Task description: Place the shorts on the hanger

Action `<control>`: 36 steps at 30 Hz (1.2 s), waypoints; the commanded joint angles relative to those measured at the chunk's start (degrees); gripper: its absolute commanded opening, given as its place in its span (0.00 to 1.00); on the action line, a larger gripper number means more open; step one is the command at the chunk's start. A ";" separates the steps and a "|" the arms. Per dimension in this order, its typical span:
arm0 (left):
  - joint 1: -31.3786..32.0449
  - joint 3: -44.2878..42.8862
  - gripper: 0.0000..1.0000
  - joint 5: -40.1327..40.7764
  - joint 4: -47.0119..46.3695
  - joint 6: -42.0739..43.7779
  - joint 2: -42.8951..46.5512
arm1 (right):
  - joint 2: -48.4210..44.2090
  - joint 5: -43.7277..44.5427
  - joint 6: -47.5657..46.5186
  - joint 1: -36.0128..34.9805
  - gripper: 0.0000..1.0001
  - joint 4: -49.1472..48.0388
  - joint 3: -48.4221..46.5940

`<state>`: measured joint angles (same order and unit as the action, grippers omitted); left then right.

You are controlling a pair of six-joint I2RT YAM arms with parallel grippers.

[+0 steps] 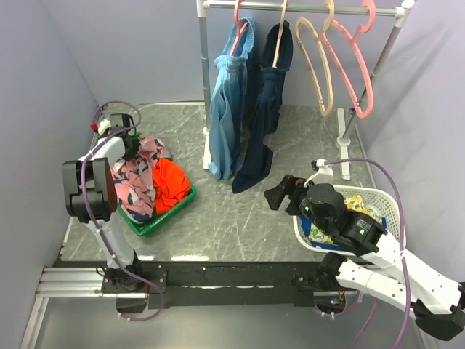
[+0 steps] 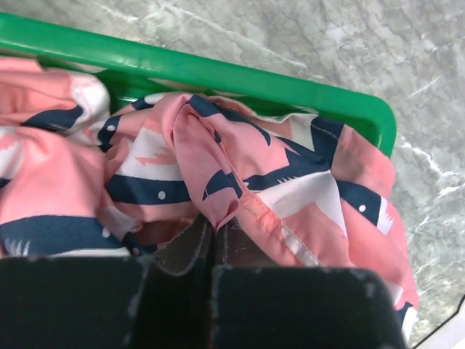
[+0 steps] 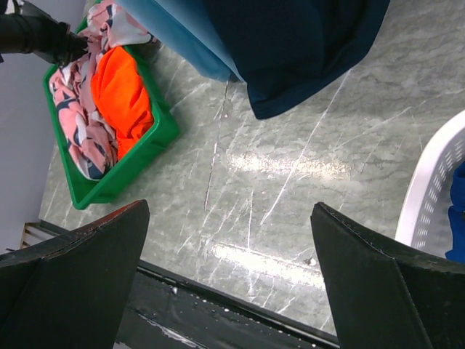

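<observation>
The pink shorts (image 1: pixel 136 183) with navy and white shapes lie bunched in the green bin (image 1: pixel 174 209) at the table's left. My left gripper (image 1: pixel 134 150) reaches down into the bin. In the left wrist view it (image 2: pixel 216 227) is shut on a pinched fold of the shorts (image 2: pixel 254 160). The beige hanger (image 1: pixel 320 67) hangs empty on the rail (image 1: pixel 305 9) at the back right. My right gripper (image 1: pixel 280 195) hovers open over the bare table near the front, and nothing lies between its fingers (image 3: pixel 231 211). From there the shorts (image 3: pixel 78 120) show at the upper left.
An orange garment (image 1: pixel 171 185) shares the green bin (image 3: pixel 149 142). A light-blue garment (image 1: pixel 229 109) and a dark navy one (image 1: pixel 266 109) hang from the rail down to the table. Pink hangers (image 1: pixel 357 69) hang beside the beige one. A white basket (image 1: pixel 389 200) holds patterned cloth at the right.
</observation>
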<state>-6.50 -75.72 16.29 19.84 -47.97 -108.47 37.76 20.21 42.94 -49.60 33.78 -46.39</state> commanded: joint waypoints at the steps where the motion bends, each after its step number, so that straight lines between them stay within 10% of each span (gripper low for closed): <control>1: -0.53 -5.29 0.01 1.98 4.32 3.30 7.90 | -0.41 0.01 -1.01 0.21 1.00 -1.96 -0.01; 28: -0.18 -44.32 0.01 -23.23 21.38 17.73 34.54 | 4.16 -4.56 -6.55 0.21 1.00 -5.04 -5.98; 36: 1.40 -38.46 0.01 -37.20 20.34 15.89 43.33 | 4.61 -4.03 -9.19 0.21 1.00 -3.28 -9.06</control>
<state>-6.15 -118.08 -11.55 41.67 -31.73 -69.91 42.94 15.97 36.12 -49.60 31.53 -51.64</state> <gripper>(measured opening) 0.032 0.997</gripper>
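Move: The left hand already pinches the pink shorts near the basket's far corner; their bulk lies about 12 cm back, 2 cm right and 3 cm below. The orange cloth is roughly 13 cm back and 15 cm right of that hand, the green basket's middle 13 cm back and 4 cm right, the light-blue garment some 30 cm right and about level. From the right hand the shorts lie about 45 cm left, 10 cm ahead and 18 cm lower. Still pinching the pink shorts, the left hand rises about 50 cm, drawing back and swinging its fingers up. ##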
